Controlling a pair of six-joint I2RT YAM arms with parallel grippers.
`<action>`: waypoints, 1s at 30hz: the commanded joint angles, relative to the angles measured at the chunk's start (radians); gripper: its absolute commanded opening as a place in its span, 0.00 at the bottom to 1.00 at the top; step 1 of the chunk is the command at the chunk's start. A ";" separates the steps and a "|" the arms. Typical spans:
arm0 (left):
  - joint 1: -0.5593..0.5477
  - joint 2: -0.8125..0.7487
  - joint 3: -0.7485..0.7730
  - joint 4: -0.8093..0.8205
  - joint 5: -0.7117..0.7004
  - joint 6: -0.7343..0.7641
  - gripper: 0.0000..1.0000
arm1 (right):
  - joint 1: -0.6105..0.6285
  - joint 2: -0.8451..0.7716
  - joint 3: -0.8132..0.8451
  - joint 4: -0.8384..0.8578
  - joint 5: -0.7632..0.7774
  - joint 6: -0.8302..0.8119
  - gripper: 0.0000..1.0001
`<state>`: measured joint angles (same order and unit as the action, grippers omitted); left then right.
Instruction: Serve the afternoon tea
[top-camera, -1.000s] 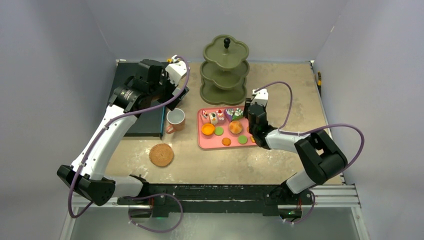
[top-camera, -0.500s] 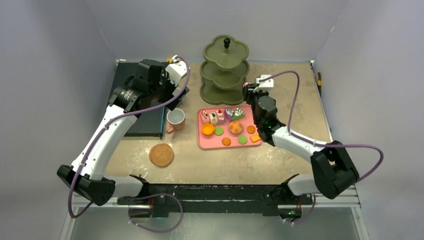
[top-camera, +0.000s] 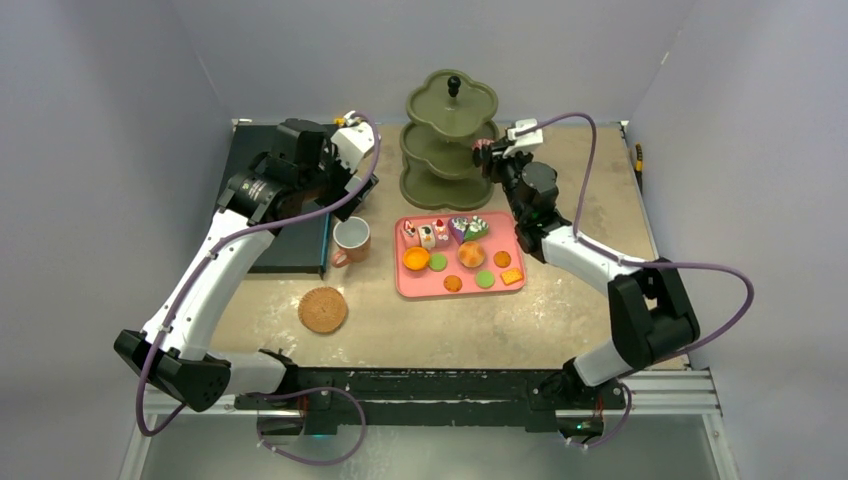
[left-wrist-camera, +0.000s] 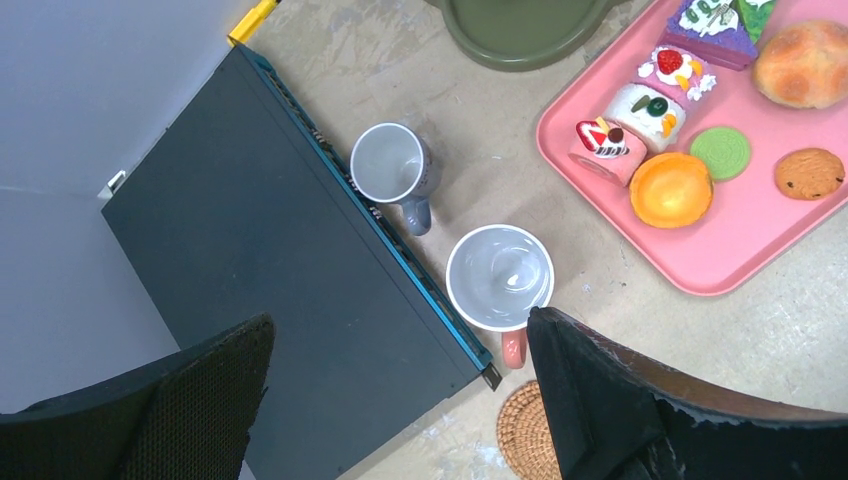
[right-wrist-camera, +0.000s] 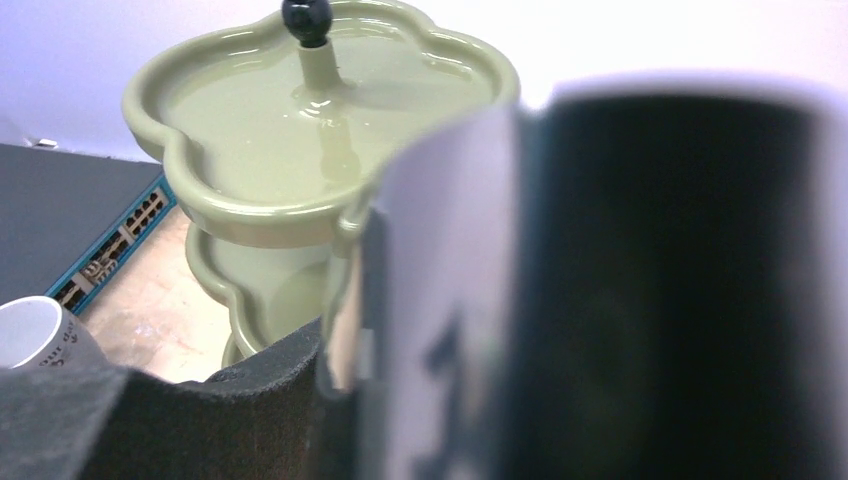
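My right gripper (top-camera: 494, 160) is up beside the middle tier of the green three-tier stand (top-camera: 450, 140), shut on a small pinkish toy sweet; a blur fills much of the right wrist view. Toy sweets lie on the pink tray (top-camera: 415, 287): cake slices (top-camera: 441, 229), an orange round (top-camera: 416, 259), green rounds (top-camera: 438, 262). The orange mug (top-camera: 351, 240), white inside, stands left of the tray. The grey mug (left-wrist-camera: 392, 165) stands beyond it. My left gripper (left-wrist-camera: 400, 400) hangs open, high over the mugs.
A black box with a blue edge (top-camera: 270, 220) lies at the left, against the mugs. A round woven coaster (top-camera: 323, 309) lies in front of the orange mug. Grey walls close in the back and both sides.
The right arm rose from the tray's right side and swung back to the green stand, carrying the small pinkish sweet. The left arm stayed put.
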<state>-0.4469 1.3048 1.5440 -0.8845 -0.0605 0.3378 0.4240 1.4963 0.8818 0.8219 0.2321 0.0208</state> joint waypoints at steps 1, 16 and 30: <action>0.006 -0.015 -0.008 0.021 -0.003 0.025 0.97 | -0.007 0.036 0.095 0.075 -0.075 -0.050 0.24; 0.007 -0.018 -0.025 0.021 -0.003 0.041 0.96 | -0.030 0.167 0.127 0.253 -0.056 -0.089 0.22; 0.007 -0.017 -0.024 0.012 -0.004 0.046 0.96 | -0.030 0.246 0.118 0.363 -0.070 0.021 0.27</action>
<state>-0.4461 1.3045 1.5200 -0.8845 -0.0608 0.3637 0.3969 1.7542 0.9844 1.0901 0.1646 -0.0116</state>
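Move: The right hand holds the cake slice just off the right side of the stand: the middle tier's centre is some 5 cm ahead, 8 cm left and 5 cm lower. The top tier is about 6 cm ahead, 8 cm left and 5 cm higher; the pink tray is 13 cm back, 7 cm left and 18 cm down. From the idle left hand, the middle tier lies roughly 17 cm ahead, 17 cm right, 5 cm lower. Keeping its grip, the right hand slides the cake slice about 5 cm forward and slightly left over the middle tier. ##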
